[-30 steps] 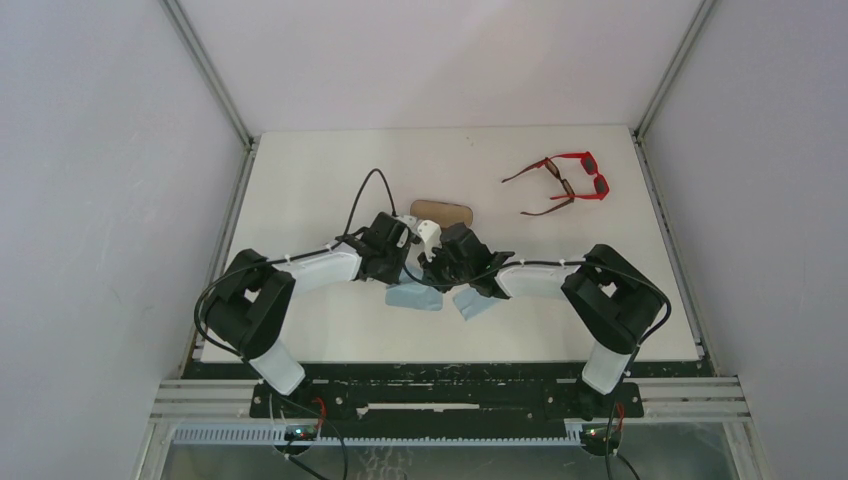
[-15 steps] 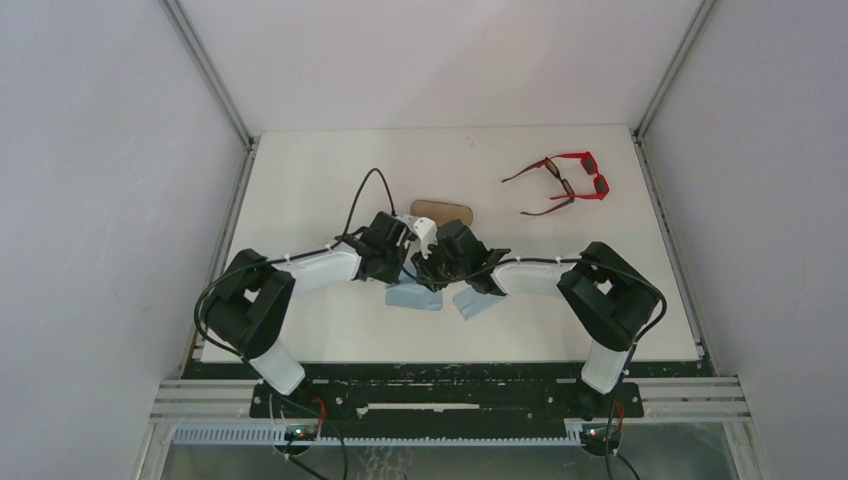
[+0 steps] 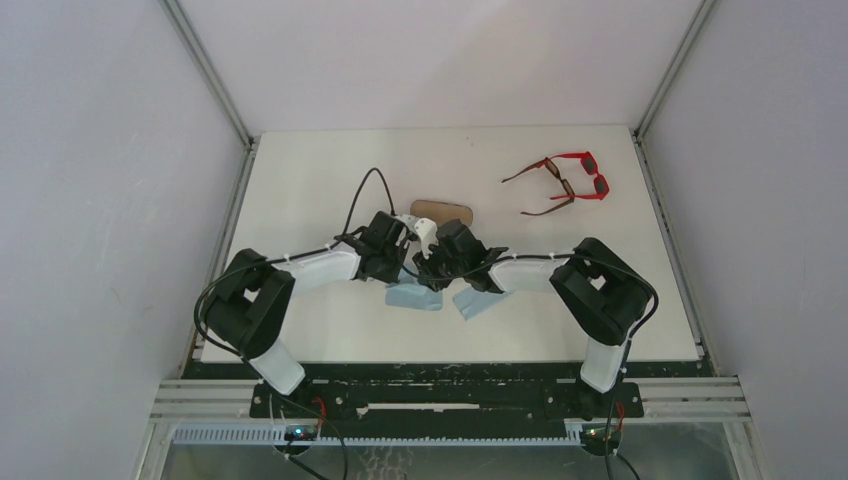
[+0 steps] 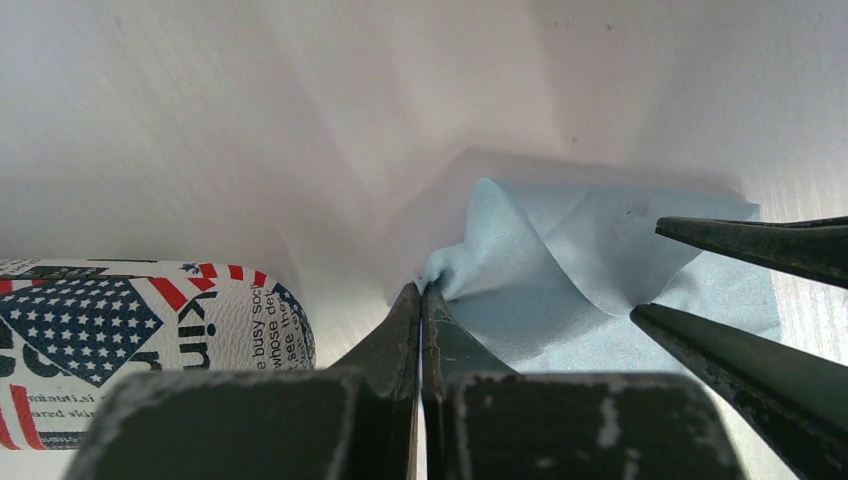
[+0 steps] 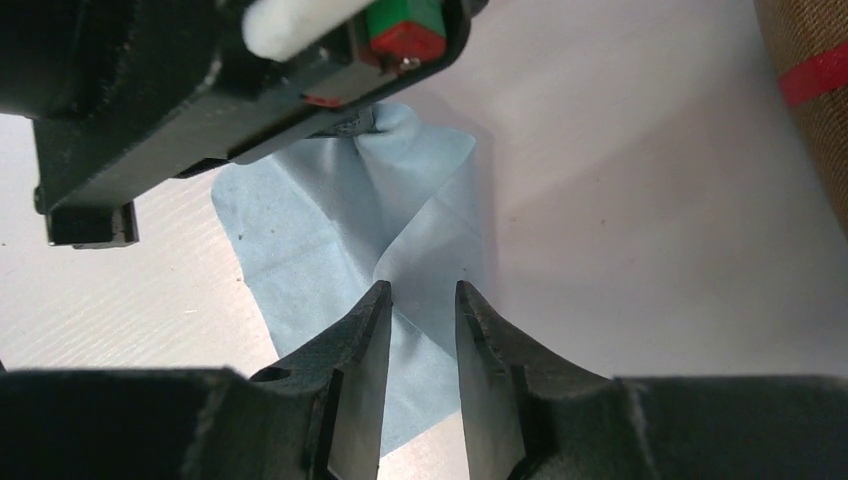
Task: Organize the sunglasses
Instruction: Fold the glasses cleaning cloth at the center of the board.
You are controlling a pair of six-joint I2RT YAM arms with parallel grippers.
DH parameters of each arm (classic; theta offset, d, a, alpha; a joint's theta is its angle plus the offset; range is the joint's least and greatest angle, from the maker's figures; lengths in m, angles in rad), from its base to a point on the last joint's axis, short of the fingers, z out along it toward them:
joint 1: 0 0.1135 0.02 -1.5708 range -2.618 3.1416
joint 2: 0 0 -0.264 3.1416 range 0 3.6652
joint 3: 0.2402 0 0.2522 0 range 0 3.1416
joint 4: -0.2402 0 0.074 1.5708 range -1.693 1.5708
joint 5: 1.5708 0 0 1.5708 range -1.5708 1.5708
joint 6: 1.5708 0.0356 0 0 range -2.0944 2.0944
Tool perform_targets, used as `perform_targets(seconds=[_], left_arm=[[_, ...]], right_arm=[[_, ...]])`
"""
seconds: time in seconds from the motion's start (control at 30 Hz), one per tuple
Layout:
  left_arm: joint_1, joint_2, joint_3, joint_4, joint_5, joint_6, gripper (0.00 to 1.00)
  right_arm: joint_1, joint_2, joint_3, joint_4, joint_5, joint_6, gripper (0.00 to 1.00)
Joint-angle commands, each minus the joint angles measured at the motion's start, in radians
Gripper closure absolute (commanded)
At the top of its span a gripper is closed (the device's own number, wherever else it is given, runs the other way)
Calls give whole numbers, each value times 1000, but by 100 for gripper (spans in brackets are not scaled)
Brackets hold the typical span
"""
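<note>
The sunglasses lie at the table's far right, the red pair [image 3: 582, 170] touching the dark brown pair [image 3: 551, 197], well away from both arms. Both grippers meet at mid-table over a light blue cloth [image 4: 570, 270]. My left gripper [image 4: 421, 292] is shut on a bunched corner of that cloth, which rises in a fold. My right gripper [image 5: 422, 290] is open a little, its fingertips either side of the cloth's raised fold [image 5: 420, 235] without pinching it.
A flag-print case [image 4: 130, 340] lies behind the grippers, and its brown side shows in the right wrist view. A second blue cloth [image 3: 478, 302] lies under the right wrist.
My right gripper's jaws have parted from nearly shut, and the right arm has edged slightly left. The left gripper keeps its hold; the sunglasses have not moved.
</note>
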Motion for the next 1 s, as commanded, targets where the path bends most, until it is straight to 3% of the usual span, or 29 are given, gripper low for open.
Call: perform_targets(seconds=[0.0,0.43,0.97], left_arm=[[0,5,42,20,9,18,100],[1,-4,38,20,9,18,100],[1,-57,13,33,9,21,100]], right_arm=[[-6,10,44,5,-8,11,72],[-15,-3,44,4,-8,21,100],[-18,-82,24,-19,0,15,100]])
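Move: The glasses cleaning cloth lies under both my hands. Its middle is some 5 cm right of my left hand and 2 cm back, about 1 cm below. From my right hand it is about 2 cm left, 1 cm back and 2 cm lower, with a loose flap edge between the open fingertips. From my right hand, the brown case stands about 14 cm ahead and 2 cm right, and the second cloth 10 cm right and 3 cm back. I shut my right fingers fully over the loose flap edge while sinking about half a centimetre, pinching the flap against the cloth's middle. Then I ease up by nearly 1 cm, with hardly any turn of the wrist. My left hand stays put, fingers still shut on the cloth's far left corner. ##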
